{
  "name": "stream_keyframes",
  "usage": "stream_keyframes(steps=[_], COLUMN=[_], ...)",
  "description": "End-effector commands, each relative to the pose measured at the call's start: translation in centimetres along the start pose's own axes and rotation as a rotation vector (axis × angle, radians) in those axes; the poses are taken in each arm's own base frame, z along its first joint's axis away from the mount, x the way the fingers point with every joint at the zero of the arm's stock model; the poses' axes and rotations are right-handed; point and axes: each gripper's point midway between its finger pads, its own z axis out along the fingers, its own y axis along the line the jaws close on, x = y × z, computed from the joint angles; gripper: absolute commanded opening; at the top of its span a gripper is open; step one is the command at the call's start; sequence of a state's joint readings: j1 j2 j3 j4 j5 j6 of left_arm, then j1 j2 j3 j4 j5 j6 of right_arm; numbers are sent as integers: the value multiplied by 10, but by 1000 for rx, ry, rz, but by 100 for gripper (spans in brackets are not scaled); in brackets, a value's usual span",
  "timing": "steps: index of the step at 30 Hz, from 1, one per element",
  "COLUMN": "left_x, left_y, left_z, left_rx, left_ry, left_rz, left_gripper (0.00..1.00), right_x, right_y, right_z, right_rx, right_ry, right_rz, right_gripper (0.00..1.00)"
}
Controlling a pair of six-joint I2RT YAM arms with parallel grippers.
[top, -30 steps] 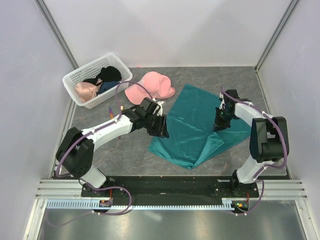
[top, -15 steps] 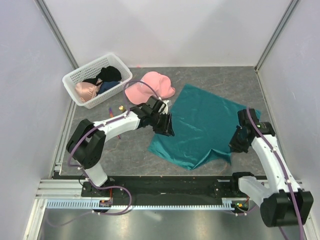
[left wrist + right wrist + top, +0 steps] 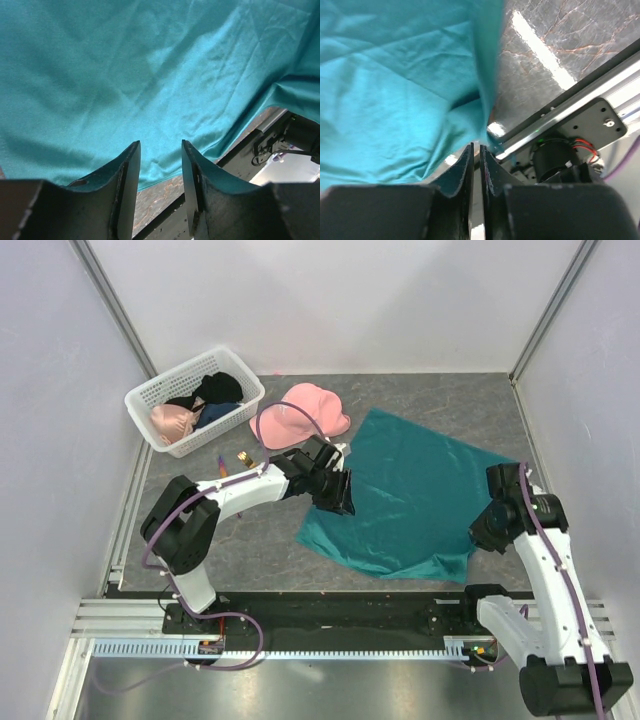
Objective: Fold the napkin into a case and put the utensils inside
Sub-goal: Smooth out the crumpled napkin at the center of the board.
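The teal-green napkin (image 3: 410, 495) lies spread flat on the right half of the table, as a single sheet and not a case. My left gripper (image 3: 335, 492) is open over its left edge; in the left wrist view the fingertips (image 3: 160, 147) have nothing between them, with the napkin (image 3: 150, 75) just beyond. My right gripper (image 3: 487, 530) is at the napkin's near right corner. Its jaws (image 3: 476, 147) stand a thin slit apart, and the cloth (image 3: 395, 90) hangs just off the tips. The utensils, a gold bit (image 3: 241, 456) and a thin purple-and-orange piece (image 3: 219, 458), lie by the basket.
A white plastic basket (image 3: 150, 400) with dark and peach clothes stands at the back left. A pink cap (image 3: 300, 412) lies between it and the napkin. The black base rail (image 3: 330, 605) runs along the near edge, and side walls close in the table.
My right arm swung out to the right and nearer, pulling the folded-over part of the napkin flat. My left gripper shifted slightly right onto the napkin's edge.
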State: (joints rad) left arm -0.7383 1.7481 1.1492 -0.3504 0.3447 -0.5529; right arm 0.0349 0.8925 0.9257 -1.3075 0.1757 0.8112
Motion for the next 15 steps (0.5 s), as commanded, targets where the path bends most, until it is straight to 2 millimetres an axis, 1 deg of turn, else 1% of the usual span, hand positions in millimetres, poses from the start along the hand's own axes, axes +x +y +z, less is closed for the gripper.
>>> stream_keyframes(steps=[1,3,4,5,6,7,9,10,12,13,14,15], left_x=[-12,-13,-13,-13,-14,-13,-14,-15,-14,-14,-14,-12], left_y=[-5,0,1,2,3,2,1,2,7,9,11,18], left_z=[-7,-10,-11,-14,-15,-15,-15,-13,-5,-2,2,12], left_rx=[-23,-51,-58,-64,-67,-67,-61,-63,-79,-89,-94,-111], left_ry=[-44,-56,-57,-66,-71,-71,-70,-70,-56,-54,-49,-29], left_rz=[5,9,20,26,27,35,40,38,32,25,22,14], left_gripper=[47,47,47,47,47,47,47,47,47,47,47,47], right_x=[15,10,4,1,1,-10,-14,-26,-43,-62,-71,-80], right_y=[-23,-26,-25,-24,-11,4,18,32,40,49,52,62], right_z=[-20,-27,-39,-40,-39,-32,-19,-7,5,20,28,50], right_rx=[44,8,-56,-86,-162,-208,-223,-228,-193,-138,-98,-46], right_ry=[12,-58,-127,-159,-156,-185,-163,-181,-209,-229,-230,-203], right_rz=[73,136,180,188,160,70,0,-49,-80,-95,-113,-137], right_gripper=[20,28,33,42,42,42,48,49,52,53,54,54])
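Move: The napkin's lifted near-right corner hangs right at the right hand's barely parted fingertips, roughly 1 cm below the hand point. The napkin's middle lies about 15 cm to this hand's left, 8 cm ahead and 12 cm lower. From the left hand, low over the napkin's left part, that middle is some 13 cm right, 2 cm ahead and 5 cm down; the pink cap is about 21 cm ahead and 10 cm left of this hand. The right fingers let go of the napkin's raised near-right corner, opening from nearly shut to about half. The hand lifts some 3 cm as its fingertips swing outward about 15 degrees, then turns forward about 5 cm over the napkin, sinking again by nearly 3 cm and tipping partly back. ##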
